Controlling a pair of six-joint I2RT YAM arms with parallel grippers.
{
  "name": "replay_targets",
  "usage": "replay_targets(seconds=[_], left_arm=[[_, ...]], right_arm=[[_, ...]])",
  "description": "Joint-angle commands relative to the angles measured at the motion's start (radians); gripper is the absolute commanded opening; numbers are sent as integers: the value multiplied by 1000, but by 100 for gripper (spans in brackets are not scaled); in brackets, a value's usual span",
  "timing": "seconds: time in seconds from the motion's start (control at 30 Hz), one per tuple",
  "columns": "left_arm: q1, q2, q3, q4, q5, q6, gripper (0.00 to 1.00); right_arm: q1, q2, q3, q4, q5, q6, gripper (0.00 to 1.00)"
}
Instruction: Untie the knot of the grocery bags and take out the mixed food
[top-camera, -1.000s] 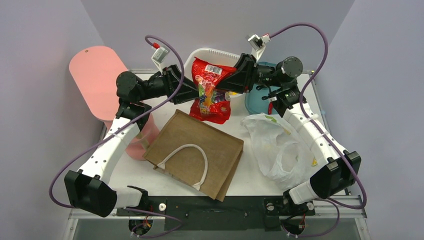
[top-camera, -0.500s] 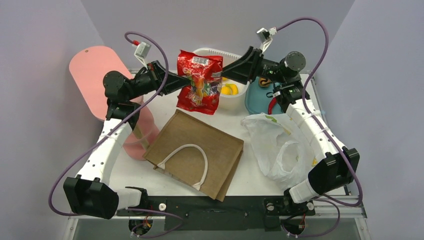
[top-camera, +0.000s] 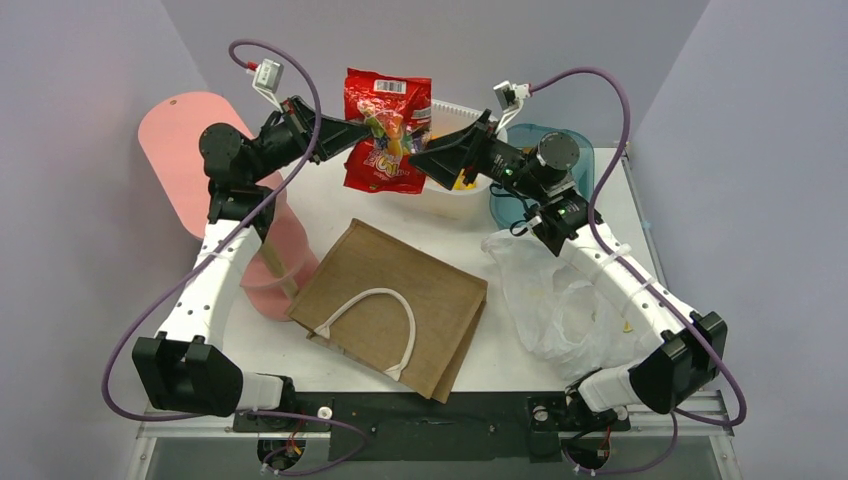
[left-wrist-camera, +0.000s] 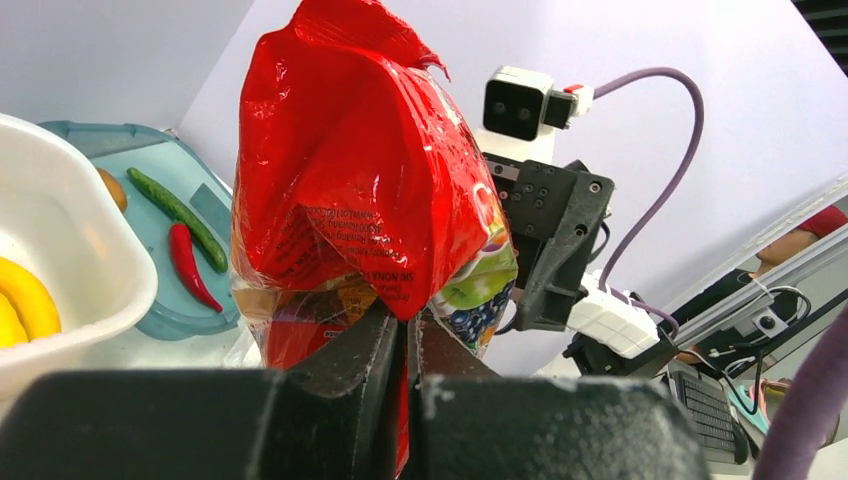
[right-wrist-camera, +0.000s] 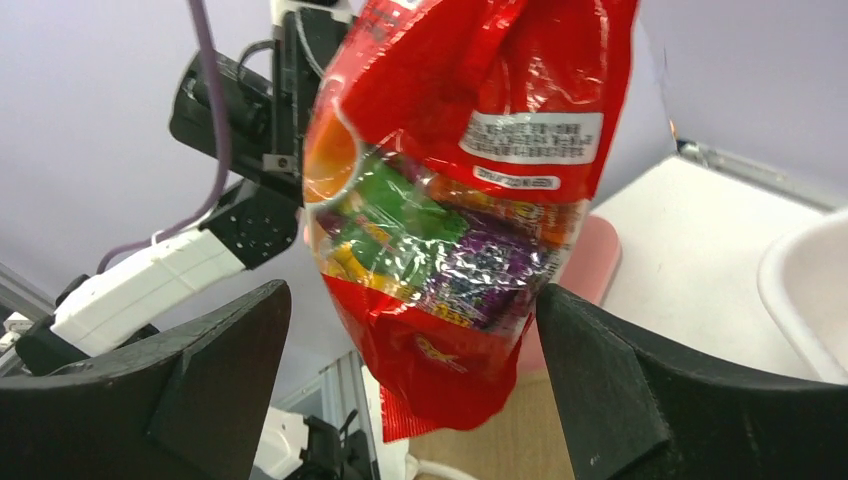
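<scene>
A red snack bag (top-camera: 385, 125) with colourful sweets inside hangs in the air above the back of the table. My left gripper (top-camera: 358, 128) is shut on the red snack bag's (left-wrist-camera: 360, 170) left edge, as the left wrist view shows at the gripper (left-wrist-camera: 410, 335). My right gripper (top-camera: 418, 160) stands open just right of it. In the right wrist view the snack bag (right-wrist-camera: 450, 200) hangs between the spread fingers (right-wrist-camera: 225, 345) of the gripper (right-wrist-camera: 412, 295) without touching them. A white grocery bag (top-camera: 555, 295) lies crumpled and open at the right. A cucumber (left-wrist-camera: 180, 215) and red pepper (left-wrist-camera: 190, 270) lie on the teal tray (left-wrist-camera: 200, 315).
A brown paper bag (top-camera: 400, 300) with a white handle lies flat mid-table. Behind it stands a white basin (top-camera: 450, 200) with yellow fruit, and beside that the teal tray (top-camera: 585, 150). A pink board (top-camera: 190, 150) and a pink container (top-camera: 285, 265) stand at the left.
The left gripper closed on the snack bag and carried it up and to the left. The right gripper opened and let the bag go.
</scene>
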Motion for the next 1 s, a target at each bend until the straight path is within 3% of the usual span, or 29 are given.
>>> replay_targets(seconds=[0.0, 0.13, 0.2, 0.27, 0.3, 0.37, 0.5, 0.6, 0.73, 0.83, 0.97], left_arm=[[5, -13, 82, 75, -50, -23, 0], [2, -23, 78, 80, -42, -10, 0], [6, -32, 77, 68, -40, 4, 0], [15, -44, 79, 44, -36, 26, 0], [16, -50, 83, 37, -32, 40, 0], [22, -59, 92, 22, -21, 75, 0], [52, -74, 111, -49, -19, 160, 6], [99, -83, 129, -99, -13, 227, 35], [166, -110, 225, -304, -95, 473, 40], [172, -145, 308, -431, -259, 716, 43], [179, -159, 368, -526, -475, 819, 45]], right_arm=[[37, -2, 1, 188, 89, -5, 88], [56, 52, 26, 279, 55, -9, 86], [48, 80, 65, 265, 33, -25, 76], [32, 114, 116, 234, 9, -25, 45], [27, 139, 134, 213, 15, -22, 12], [6, 166, 168, 171, 44, 5, 0], [-33, 224, 224, 206, 25, 121, 0], [-43, 239, 232, 256, 4, 170, 0], [-47, 249, 214, 297, -27, 220, 0], [-50, 261, 190, 302, -42, 244, 0], [-41, 308, 175, 300, -67, 280, 0]])
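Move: Held by the left fingers near its left edge, the red snack bag has its middle some 3 cm to that hand's right, level forward and in height; the pink shelf stands roughly 24 cm to that hand's left, level forward, 27 cm below. From the open right hand the snack bag lies about 3 cm ahead, 4 cm left and 3 cm higher. The white basket is some 27 cm ahead, 3 cm right, 34 cm down; the flat paper bag about 9 cm back, 6 cm left, 38 cm down. Closing on the near right side of the snack bag, the right fingers pinch it as that hand goes forward about 7 cm in all and a little left, rising slightly first, then sinking and tipping down near the end. Only after this grip is shut does the left hand, having eased slightly forward and left, open and draw away left and up about 12 cm, swinging some 30 degrees counter-clockwise and tilting up. ##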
